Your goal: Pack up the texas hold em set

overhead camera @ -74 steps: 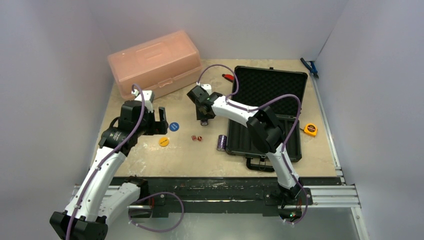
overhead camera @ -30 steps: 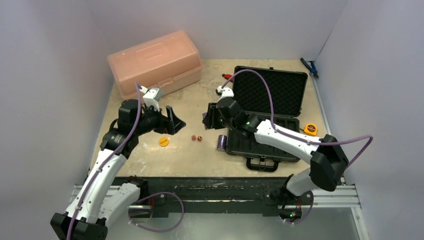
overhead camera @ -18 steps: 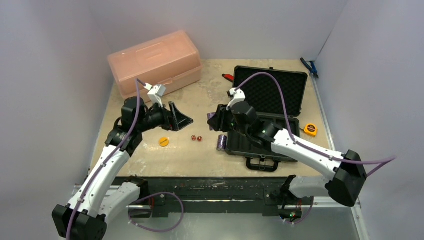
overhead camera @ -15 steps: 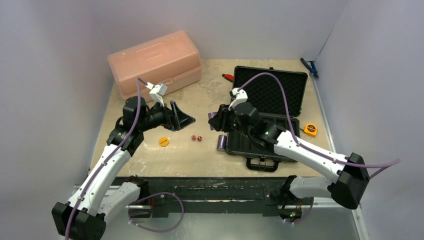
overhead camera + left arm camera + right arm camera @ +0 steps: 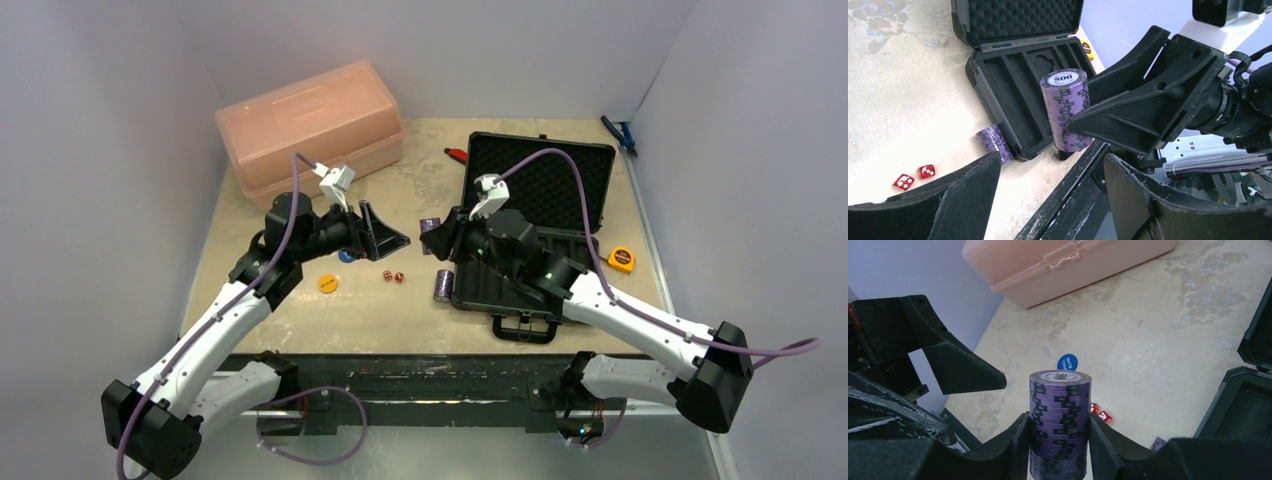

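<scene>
My right gripper point(image 5: 432, 236) is shut on a purple chip stack point(image 5: 430, 229), held on its side in the air left of the open black briefcase point(image 5: 540, 185). The right wrist view shows both fingers pressed on the stack point(image 5: 1060, 410). My left gripper point(image 5: 388, 234) hangs open and empty, facing the stack from the left, a small gap apart. In the left wrist view the stack point(image 5: 1065, 107) is beyond my open jaws. A second purple stack point(image 5: 442, 285) lies on its side against the briefcase's front left corner. Two red dice point(image 5: 392, 276) and an orange disc point(image 5: 328, 284) lie on the table.
A translucent pink box point(image 5: 310, 120) stands at the back left. A blue disc point(image 5: 345, 255) lies partly under the left arm. A yellow tape measure point(image 5: 621, 260) sits right of the briefcase. A red tool point(image 5: 455, 154) and blue pliers point(image 5: 620, 135) lie at the back.
My left gripper has swung right and up toward the middle, ending close to the held stack. The right gripper has risen well above the table, still holding the stack.
</scene>
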### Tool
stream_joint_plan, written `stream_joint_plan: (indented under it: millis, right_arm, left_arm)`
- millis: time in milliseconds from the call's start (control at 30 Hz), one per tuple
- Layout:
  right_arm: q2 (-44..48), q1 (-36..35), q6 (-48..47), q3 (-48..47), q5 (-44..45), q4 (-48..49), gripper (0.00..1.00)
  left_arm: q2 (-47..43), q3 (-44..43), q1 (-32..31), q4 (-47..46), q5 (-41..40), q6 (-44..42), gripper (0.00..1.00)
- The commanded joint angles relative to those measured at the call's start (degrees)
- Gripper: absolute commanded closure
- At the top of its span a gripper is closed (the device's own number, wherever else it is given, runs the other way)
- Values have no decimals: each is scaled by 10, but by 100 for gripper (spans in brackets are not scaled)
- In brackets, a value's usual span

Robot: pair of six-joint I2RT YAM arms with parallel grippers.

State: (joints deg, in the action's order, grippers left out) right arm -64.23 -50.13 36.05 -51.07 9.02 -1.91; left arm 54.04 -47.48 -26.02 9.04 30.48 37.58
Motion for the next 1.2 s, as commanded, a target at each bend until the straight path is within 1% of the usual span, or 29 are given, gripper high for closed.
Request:
stream_joint_plan:
  millis: [0, 133, 167, 267, 533, 700, 833, 967, 1167]
  right_arm:
    - [21, 0, -3, -4, -22, 90, 100]
    - [26, 0, -12, 6, -45, 109, 100]
    - [27, 0, -16, 10, -51, 116, 100]
    - [26, 0, -32, 14, -71, 129, 100]
    - [19, 0, -44, 4, -79, 135, 100]
    - [13, 0, -35, -1, -77, 134, 100]
    - [12, 1, -30, -3, -75, 132, 100]
    - [13, 1, -30, -5, -79, 138, 100]
    - [10, 0, -33, -10, -74, 136, 100]
  left_arm:
    - [16, -21, -11, -56, -14, 19, 26]
    - [23, -21, -15, -81, -27, 36, 30]
    - [26, -22, -15, -100, -30, 38, 31]
    - [33, -27, -18, -109, -35, 44, 34]
    - [61, -50, -35, -91, -52, 54, 38]
    - [65, -52, -59, -91, -77, 50, 38]
    - [68, -55, -67, -70, -98, 47, 39]
    - [70, -57, -76, -72, -123, 51, 45]
    - [81, -59, -89, -81, -145, 66, 47]
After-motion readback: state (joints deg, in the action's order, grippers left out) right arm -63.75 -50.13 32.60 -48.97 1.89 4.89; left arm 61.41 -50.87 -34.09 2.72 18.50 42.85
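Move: About 6 cm to the left hand's right, 3 cm ahead and roughly 1 cm lower stands the purple 500 chip stack, upright in the right hand's grip. Far below on the table, nearly 30 cm down, lie the other chip stack, some 9 cm ahead and 9 cm right of the left hand, and the dice, about 11 cm ahead and 2 cm left. From the right hand, the open left gripper is about 6 cm left, 3 cm back and 1 cm higher. Reaching right and forward about 4 cm in all, the left hand brings its open fingers around the upper part of the held stack, rising slightly then settling, its gap narrowing from wide to just over half open. The right hand keeps its grip below and meets it, easing about 2 cm left with a little back and up, turning some 10 degrees counter-clockwise, then holding still. ##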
